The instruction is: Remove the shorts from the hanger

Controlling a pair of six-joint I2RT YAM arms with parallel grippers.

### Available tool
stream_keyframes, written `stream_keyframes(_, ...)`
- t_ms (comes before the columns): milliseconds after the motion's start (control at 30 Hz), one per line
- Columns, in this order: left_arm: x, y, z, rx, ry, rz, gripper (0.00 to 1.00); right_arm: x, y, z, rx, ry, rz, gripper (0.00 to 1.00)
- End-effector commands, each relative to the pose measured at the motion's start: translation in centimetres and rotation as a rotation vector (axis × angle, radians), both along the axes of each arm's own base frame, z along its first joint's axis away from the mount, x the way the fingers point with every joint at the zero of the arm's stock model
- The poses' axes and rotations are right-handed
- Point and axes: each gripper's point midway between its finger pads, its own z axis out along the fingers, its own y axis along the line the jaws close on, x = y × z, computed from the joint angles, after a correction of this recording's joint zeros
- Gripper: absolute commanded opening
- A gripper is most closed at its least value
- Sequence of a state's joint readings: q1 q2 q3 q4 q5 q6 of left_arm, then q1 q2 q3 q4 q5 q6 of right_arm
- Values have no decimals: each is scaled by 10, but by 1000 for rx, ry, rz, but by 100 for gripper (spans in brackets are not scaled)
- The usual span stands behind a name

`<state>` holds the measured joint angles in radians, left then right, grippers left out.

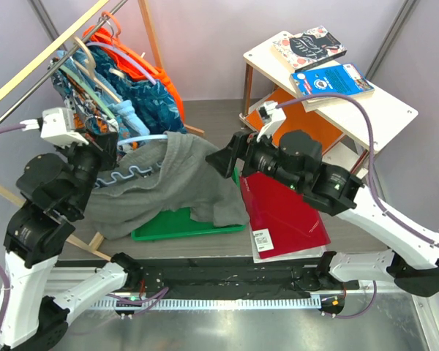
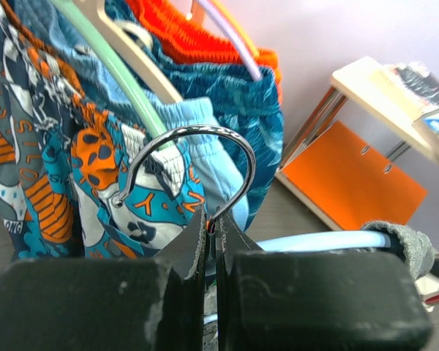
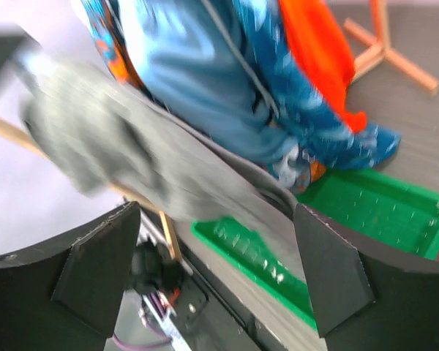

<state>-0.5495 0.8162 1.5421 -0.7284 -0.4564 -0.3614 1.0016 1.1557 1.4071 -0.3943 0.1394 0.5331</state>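
Observation:
The grey shorts [image 1: 177,179] hang from a light-blue hanger [image 1: 143,139] and spill down over the green tray [image 1: 183,223]. My left gripper [image 1: 106,150] is shut on the hanger's metal hook [image 2: 197,146], pinched between the jaws at the hook's base, with the blue hanger bar [image 2: 329,241] running off to the right. My right gripper [image 1: 223,161] is open beside the right edge of the grey shorts [image 3: 132,161], with nothing between its fingers [image 3: 95,270]. The floral print shorts [image 2: 58,168] hang on the rack behind.
A wooden rack [image 1: 51,51] at the back left carries several other hung garments, blue and orange [image 1: 150,69]. A red folder [image 1: 285,212] lies right of the tray. A side table [image 1: 380,110] with books [image 1: 329,77] stands at the back right.

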Motion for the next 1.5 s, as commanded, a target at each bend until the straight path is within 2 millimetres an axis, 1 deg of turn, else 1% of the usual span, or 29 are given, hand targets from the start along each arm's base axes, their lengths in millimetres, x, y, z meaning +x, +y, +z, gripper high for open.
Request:
stream_keyframes(0,6,6,11,-61,-73,57,0,5,-3,18,-35,9,-33,88)
stream_keyframes(33,5,11,10,-80,-77,78,0,3,3,17,-56,9,-4,87)
stream_keyframes(67,6,13,8,-91,-77,91,0,1,7,24,-48,11,13,87)
stream_keyframes(100,7,12,5,-98,-71,94,0,5,16,17,-62,25,22,87)
stream_keyframes(133,8,10,3,-102,-67,88,0,6,22,19,-54,29,32,87)
stream_keyframes(167,10,9,-1,-96,-57,88,0,2,29,30,-28,17,51,86)
stream_keyframes(200,11,8,-3,-93,-48,89,0,2,36,30,-28,17,57,85)
stream_keyframes(233,12,8,-7,-84,-35,90,0,5,45,25,-42,24,56,84)
stream_keyframes(267,13,6,-11,-77,-25,86,0,5,49,30,-38,16,45,82)
stream_keyframes(300,13,6,-13,-72,-21,83,0,6,53,30,-44,17,42,81)
stream_keyframes(333,12,6,-14,-64,-20,79,0,11,60,18,-77,33,37,80)
stream_keyframes(367,11,6,-17,-60,-18,76,0,11,62,26,-71,19,30,79)
stream_keyframes(533,10,13,-24,-23,-3,108,0,14,75,29,-129,-19,-3,80)
stream_keyframes(567,10,14,-26,-12,6,113,0,16,78,26,-144,-20,-10,81)
stream_keyframes(633,11,13,-29,-1,13,105,0,21,79,22,-168,-29,-45,82)
stream_keyframes(733,11,9,-31,-3,19,87,0,26,81,9,-234,-39,-99,82)
stream_keyframes(767,11,9,-32,-6,22,84,0,26,81,11,-240,-46,-112,82)
stream_keyframes(800,10,8,-31,-14,17,81,0,29,84,3,-269,-47,-133,81)
stream_keyframes(833,9,7,-29,-24,13,70,0,31,83,1,-291,-56,-151,81)
stream_keyframes(867,9,5,-30,-26,14,64,0,30,83,5,-295,-71,-177,81)
stream_keyframes(900,8,4,-30,-30,16,58,0,32,86,-1,-315,-73,-184,81)
stream_keyframes(933,8,3,-30,-35,18,51,0,32,87,-1,-324,-77,-188,80)
stream_keyframes(967,6,3,-30,-40,16,44,0,33,86,1,-325,-84,-205,78)
stream_keyframes(1067,3,1,-28,-50,10,26,0,38,87,-2,-342,-93,-237,74)
stream_keyframes(1167,-3,2,-27,-50,1,12,0,42,80,-4,-358,-101,-281,70)
stream_keyframes(1233,-5,1,-27,-37,-4,0,0,45,74,-4,-366,-110,-313,65)
stream_keyframes(1267,-6,0,-27,-22,-11,-16,0,46,71,-4,-373,-114,-321,60)
stream_keyframes(1333,-8,0,-29,-11,-12,-25,0,48,64,-3,-381,-122,-346,55)
stream_keyframes(1467,-10,-4,-32,2,-15,-57,0,49,59,-2,-384,-139,-359,50)
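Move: The grey shorts' waistband, still over the right end of the pale-blue hanger, lies about 9 cm to the right hand's left, 4 cm ahead and a touch below. From the left hand, still gripping the hook, that end is some 10 cm right, 2 cm ahead and 6 cm below. From the right hand, the hanging light-blue shorts are about 15 cm left and 8 cm ahead at similar height; the green tray's middle is about 9 cm left, almost level fore-and-aft, some 37 cm down. Up a few centimetres first, then leftward and down, the right hand comes back to the waistband end, finishing about 8 cm left and 4 cm forward. Its wrist turns some 30 degrees, clockwise with the left side dipping, and the fingers narrow to half open around the cloth without shutting. The left hand sinks about 5.5 cm early on, keeping its grip on the hook. ##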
